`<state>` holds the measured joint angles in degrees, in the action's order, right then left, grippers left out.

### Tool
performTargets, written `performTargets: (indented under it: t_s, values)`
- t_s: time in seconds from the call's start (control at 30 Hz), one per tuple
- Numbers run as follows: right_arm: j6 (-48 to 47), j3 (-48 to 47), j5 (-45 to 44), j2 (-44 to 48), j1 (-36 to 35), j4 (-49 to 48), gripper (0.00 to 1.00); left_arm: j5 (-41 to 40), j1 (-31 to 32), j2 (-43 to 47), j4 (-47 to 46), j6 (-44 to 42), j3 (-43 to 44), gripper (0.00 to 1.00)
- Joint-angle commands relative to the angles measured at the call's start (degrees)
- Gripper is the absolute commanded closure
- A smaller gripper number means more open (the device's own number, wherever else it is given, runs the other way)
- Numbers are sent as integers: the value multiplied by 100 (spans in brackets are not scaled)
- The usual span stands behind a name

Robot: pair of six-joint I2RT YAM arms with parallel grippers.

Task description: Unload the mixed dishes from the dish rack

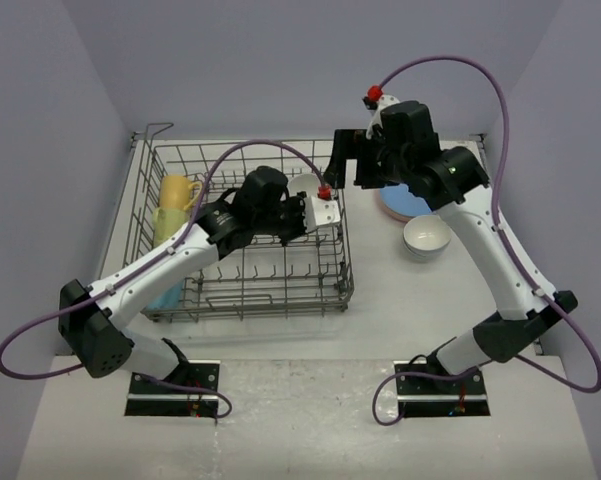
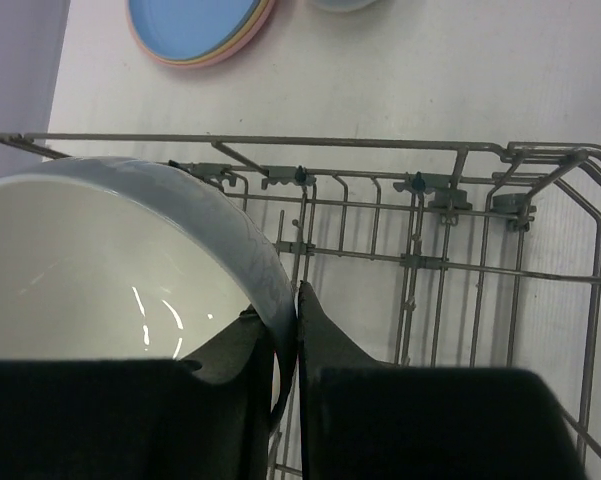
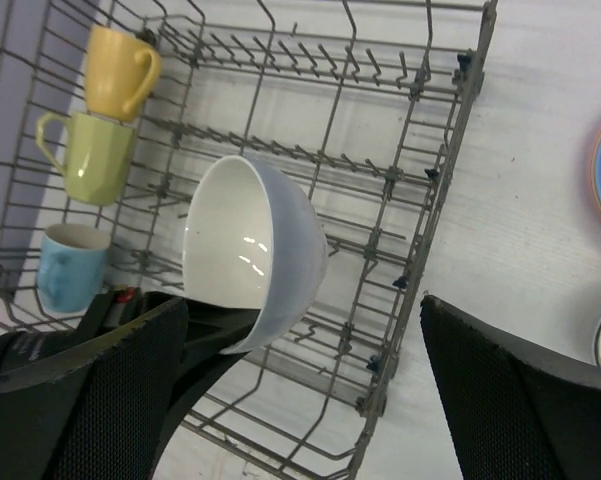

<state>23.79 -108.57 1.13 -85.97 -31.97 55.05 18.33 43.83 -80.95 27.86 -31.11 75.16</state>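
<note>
The grey wire dish rack (image 1: 180,305) stands left of centre. Above its far right corner, my left gripper (image 1: 315,203) is shut on the rim of a white bowl (image 1: 302,184), one finger inside and one outside (image 2: 325,345). The bowl (image 2: 100,260) (image 3: 255,250) is tilted on its side above the rack (image 3: 420,200). My right gripper (image 1: 350,168) hangs open just right of the bowl, its jaws (image 3: 302,310) wide apart and empty. Yellow (image 3: 120,70), green (image 3: 95,155) and blue (image 3: 70,265) mugs sit along the rack's left side.
Stacked plates (image 1: 398,206) with a blue one on top (image 2: 195,25) lie on the table right of the rack. Another white bowl (image 1: 427,238) stands in front of them. Purple cables loop over both arms.
</note>
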Motion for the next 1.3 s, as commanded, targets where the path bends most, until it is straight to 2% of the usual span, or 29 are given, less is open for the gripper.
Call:
performTargets:
  t_s: [0.0, 0.2, 0.27, 0.33, 0.37, 0.43, 0.47, 0.5, 0.53, 0.6, 0.67, 0.73, 0.8, 0.83, 0.9, 0.93, 1.0, 1.03, 1.07, 1.1, 1.17, 1.2, 1.27]
  values:
    - [-419, -391, -86, -384, -55, 489, 1, -207, 204, 97, 62, -790, 614, 100]
    - [-735, -437, 151, -902, -169, 665, 1, -329, 433, 18, 97, -1028, 684, 100]
    - [-709, -437, 108, -991, -170, 753, 13, -435, 468, -114, 132, -1011, 763, 100]
    - [-482, -471, -503, -1079, -178, 928, 33, -689, 477, -271, 141, -889, 921, 100]
    - [-368, -498, -778, -1105, -178, 999, 57, -777, 486, -316, 150, -844, 965, 100]
    - [-113, -559, -1462, -1150, -170, 1130, 78, -953, 512, -404, 115, -739, 1071, 100]
    - [-51, -577, -1597, -1158, -161, 1157, 98, -971, 512, -413, 71, -703, 1098, 98]
    - [11, -586, -1702, -1141, -143, 1166, 100, -1015, 530, -439, 27, -686, 1150, 93]
    - [81, -577, -1764, -1123, -117, 1158, 100, -989, 530, -439, -17, -642, 1168, 58]
    - [213, -516, -1774, -1010, 101, 1123, 100, -884, 530, -326, -165, -546, 1151, 0]
    - [292, -176, -1730, -817, 295, 991, 100, -901, 530, -133, -464, -388, 976, 0]
    - [389, 256, -1451, -352, 751, 658, 100, -1067, 530, 297, -1218, -46, 484, 0]
    - [433, 1133, -1300, 279, 1303, 211, 100, -1741, 486, 754, -1902, 525, 2, 0]
    - [433, 1737, -1212, 500, 1490, 52, 100, -1797, 399, 886, -2055, 719, -123, 0]
    - [416, 2294, -993, 1000, 2146, -282, 100, -1989, 188, 1221, -2371, 1412, -464, 0]
    - [390, 2775, -904, 1108, 2368, -362, 100, -2069, -126, 1291, -2407, 1693, -562, 0]
    - [241, 3130, -780, 1232, 2886, -538, 100, -2219, -497, 1520, -2530, 2756, -773, 0]
    - [223, 3367, -833, 1284, 2993, -600, 100, -2385, -855, 1590, -2505, 3029, -948, 0]
    - [179, 3465, -842, 1294, 3099, -670, 100, -2560, -998, 1669, -2452, 3650, -1011, 0]
    - [161, 3535, -781, 1268, 3335, -758, 100, -2701, -1113, 1670, -2243, 3848, -1055, 0]
    - [196, 3650, -728, 1145, 3495, -802, 100, -3202, -1377, 1504, -1708, 4469, -793, 0]
    - [170, 3694, -858, 1118, 3548, -872, 100, -3299, -1482, 1407, -1035, 4735, -627, 0]
    - [196, 3896, -1017, 1022, 3592, -987, 100, -3362, -1825, 1223, -512, 5270, -310, 0]
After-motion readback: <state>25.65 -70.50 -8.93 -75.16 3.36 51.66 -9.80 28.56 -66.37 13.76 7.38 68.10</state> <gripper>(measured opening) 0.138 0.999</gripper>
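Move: The white bowl is still pinched by the left hand at its near rim, its middle about 6 cm ahead of that hand, level sideways and at the same height. From the open right hand the bowl's middle lies about 8 cm left, 2 cm ahead and 11 cm below. The bowl stack on the table is roughly 20 cm right of the right hand, 6 ahead and 32 below; the blue plate stands some 12 cm beyond that stack and 3 cm to its left. The open right hand sinks about 9 cm onto the bowl and pinches its rim, while the left hand eases some 3 cm right, keeping its hold; only once the right fingers have shut does the left open wide, let go, and swing up and off to the left and forward, by some 17 cm leftward, turning about 50 degrees counter-clockwise. The right hand then carries the bowl about 25 cm to the right and some 8 cm lower towards the bowl stack, turning about 40 degrees clockwise and keeping its pinch. ##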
